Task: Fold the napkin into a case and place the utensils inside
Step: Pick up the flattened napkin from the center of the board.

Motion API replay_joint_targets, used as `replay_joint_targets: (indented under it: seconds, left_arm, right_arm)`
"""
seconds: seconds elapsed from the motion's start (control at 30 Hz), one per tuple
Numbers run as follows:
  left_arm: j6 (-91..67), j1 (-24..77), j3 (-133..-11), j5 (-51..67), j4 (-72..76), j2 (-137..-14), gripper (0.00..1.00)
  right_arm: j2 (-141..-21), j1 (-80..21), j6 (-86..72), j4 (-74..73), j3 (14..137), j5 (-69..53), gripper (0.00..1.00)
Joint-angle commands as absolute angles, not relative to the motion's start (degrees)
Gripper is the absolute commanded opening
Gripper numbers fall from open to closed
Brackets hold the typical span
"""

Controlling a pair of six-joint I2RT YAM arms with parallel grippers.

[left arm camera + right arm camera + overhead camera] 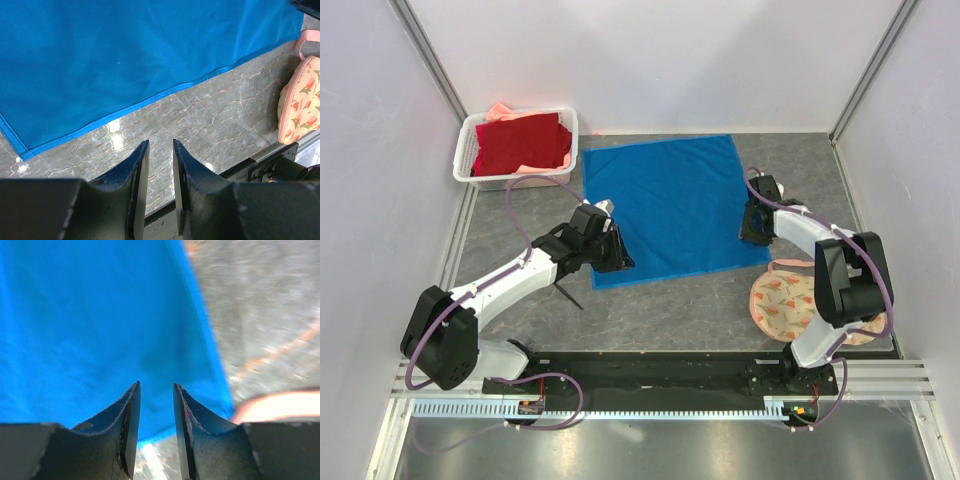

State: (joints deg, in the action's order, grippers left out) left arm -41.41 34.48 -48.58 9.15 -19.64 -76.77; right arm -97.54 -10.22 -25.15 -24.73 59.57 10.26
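The blue napkin [670,205] lies spread flat in one layer on the grey table; no case is in view. My left gripper [617,252] hovers at the napkin's near-left corner. In the left wrist view it [161,145] is open over bare table, just short of the napkin's hem [125,60]. My right gripper [757,228] sits at the napkin's right edge, close to the near-right corner. In the right wrist view it [156,386] is open above the napkin [90,325], with nothing between the jaws. One thin black utensil [570,297] pokes out from under the left arm.
A white basket [480,130] holding a dark red cloth [520,143] stands at the back left. A round peach floral mat [782,305] lies at the near right, also in the left wrist view [299,100]. Walls close in on three sides.
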Motion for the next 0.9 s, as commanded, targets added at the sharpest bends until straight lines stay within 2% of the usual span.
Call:
replay_joint_targets:
  seconds: [0.0,0.87]
  left_arm:
    - [-40.7,34.4,-48.7,9.1,-18.5,-75.2,0.32]
    - [-40.3,34.4,-48.5,9.8,-18.8,-74.9,0.35]
  right_arm:
    - [-91.6,-7.9,-25.3,-27.8,58.0,13.9,0.41]
    - [-95.9,-3.8,-24.8,-24.1,51.0,13.5,0.39]
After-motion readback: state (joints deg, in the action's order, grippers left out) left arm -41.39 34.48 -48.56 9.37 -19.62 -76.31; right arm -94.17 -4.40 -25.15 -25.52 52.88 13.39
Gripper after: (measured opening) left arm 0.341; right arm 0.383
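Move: Behind and to the right of the right hand, some 4 cm back, 5 cm right and 2 cm lower, lies the napkin's near right corner. The napkin's middle is about 18 cm left and 7 cm ahead of this hand. The pink strap lies roughly 10 cm right and 5 cm back, and the floral pouch 14 cm right and 12 cm back. From the left hand that corner is some 30 cm right, 6 cm ahead and 10 cm down. Swinging about 5 cm to the right and some 3.5 cm back towards its base, the right hand goes from over the napkin to its near right corner. It first lifts about 2 cm, then sinks past its starting height to end about 1.5 cm lower, turning slightly clockwise. The part-open fingers keep their gap and come down at the corner; contact can't be made out. ##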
